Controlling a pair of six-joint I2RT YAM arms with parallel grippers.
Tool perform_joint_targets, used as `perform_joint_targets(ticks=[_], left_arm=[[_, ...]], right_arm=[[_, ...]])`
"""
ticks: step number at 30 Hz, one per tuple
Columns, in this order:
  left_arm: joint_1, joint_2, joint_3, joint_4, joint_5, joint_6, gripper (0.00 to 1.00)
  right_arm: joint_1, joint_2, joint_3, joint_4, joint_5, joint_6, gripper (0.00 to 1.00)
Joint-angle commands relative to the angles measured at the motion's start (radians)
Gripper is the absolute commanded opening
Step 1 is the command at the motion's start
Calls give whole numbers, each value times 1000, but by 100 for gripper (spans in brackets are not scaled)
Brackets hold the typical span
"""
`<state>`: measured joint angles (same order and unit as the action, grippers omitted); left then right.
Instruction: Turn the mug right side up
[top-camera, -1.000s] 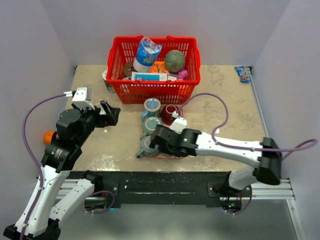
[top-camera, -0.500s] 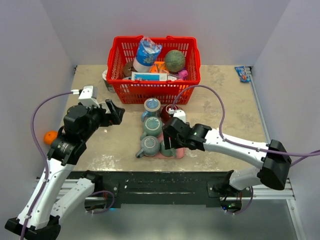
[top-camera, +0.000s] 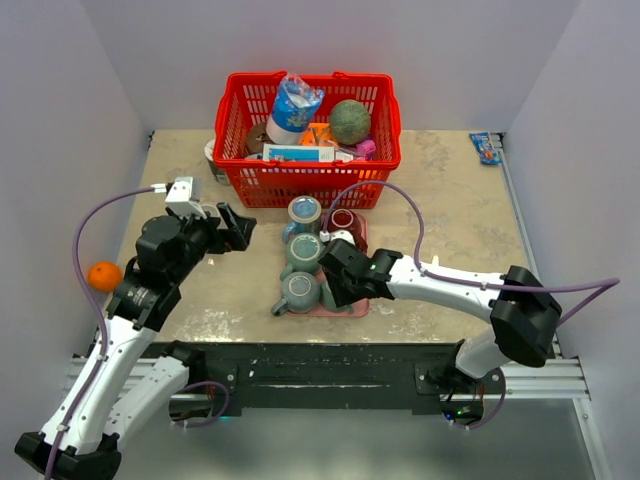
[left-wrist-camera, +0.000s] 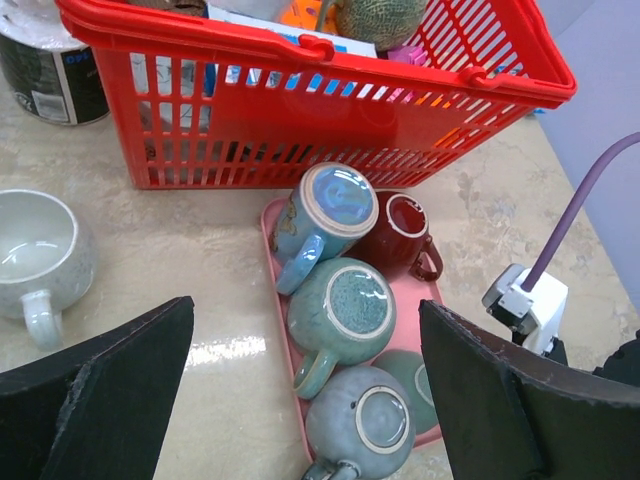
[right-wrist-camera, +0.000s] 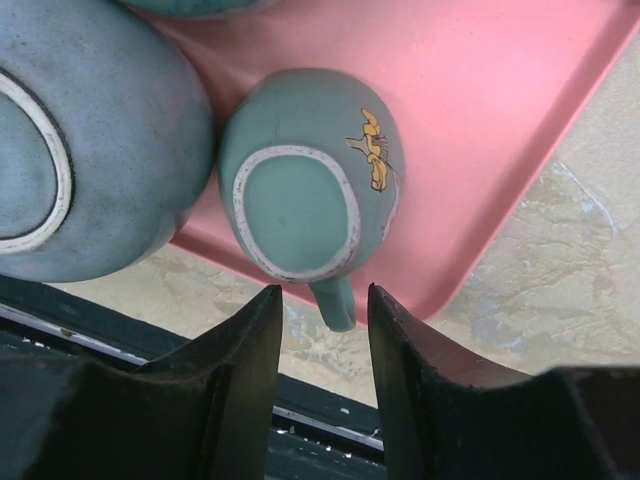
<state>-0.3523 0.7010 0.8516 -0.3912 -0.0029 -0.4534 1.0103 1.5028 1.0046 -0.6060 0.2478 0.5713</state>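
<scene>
A pink tray (left-wrist-camera: 270, 215) holds several mugs. A small teal mug (right-wrist-camera: 300, 190) with an orange mark stands upside down at the tray's near edge, with its handle (right-wrist-camera: 336, 302) pointing off the tray. My right gripper (right-wrist-camera: 322, 295) is open, and its two fingers straddle that handle without touching it. In the top view the right gripper (top-camera: 335, 283) covers this mug. A grey-blue mug (left-wrist-camera: 360, 425) and a teal mug (left-wrist-camera: 340, 305) are upside down beside it. My left gripper (top-camera: 232, 228) is open and empty, left of the tray.
A blue mug (left-wrist-camera: 330, 205) lies tilted and a dark red mug (left-wrist-camera: 400, 230) stands upright at the tray's far end. A white mug (left-wrist-camera: 40, 255) stands upright at the left. A red basket (top-camera: 310, 140) is behind the tray. An orange ball (top-camera: 103, 275) is at the left edge.
My right gripper moved right from over the grey-blue mug and now sits over the small teal mug's handle. My left gripper moved slightly right and away from the near edge.
</scene>
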Motion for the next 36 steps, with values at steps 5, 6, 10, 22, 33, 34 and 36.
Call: perform_joint_targets(ticks=[5, 6, 10, 22, 33, 34, 36], left_arm=[[-2, 3, -23, 129, 23, 13, 98], [-1, 8, -25, 138, 23, 13, 98], [-2, 31, -25, 153, 35, 13, 98], [-1, 40, -28, 167, 46, 18, 98], [-2, 43, -36, 167, 63, 7, 98], [-2, 43, -36, 169, 66, 2, 98], [-2, 43, -42, 182, 78, -5, 98]], right_arm=[[-1, -10, -34, 80, -42, -66, 41], [-1, -3, -32, 78, -41, -74, 40], [-2, 13, -38, 100, -47, -91, 39], [-1, 59, -31, 115, -65, -142, 17], [-3, -52, 11, 45, -44, -113, 0], [-3, -65, 18, 31, -51, -108, 0], [-2, -116, 34, 20, -58, -88, 0]])
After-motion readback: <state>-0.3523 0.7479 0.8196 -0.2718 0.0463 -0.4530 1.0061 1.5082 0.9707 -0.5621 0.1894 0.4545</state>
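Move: Just below the right fingertips, roughly 2 cm down and 1 cm left, is the handle of the upside-down small green mug, whose body's middle sits about 4 cm ahead, 4 cm left and 3 cm below. The grey-blue mug is 9 cm left of this body, level with it; the big green mug lies some 13 cm ahead and 11 cm left of the right hand. From the left hand, the small mug is about 23 cm right, 3 cm back and 24 cm below. Sinking a little over 2 cm onto the small green mug's handle, with a slight drift left and a small counter-clockwise turn, the right hand closes its half-open fingers and pinches the handle from both sides. Gripping it, the hand then starts up again, rising about 1 cm. The open left hand eases a little forward and right. ##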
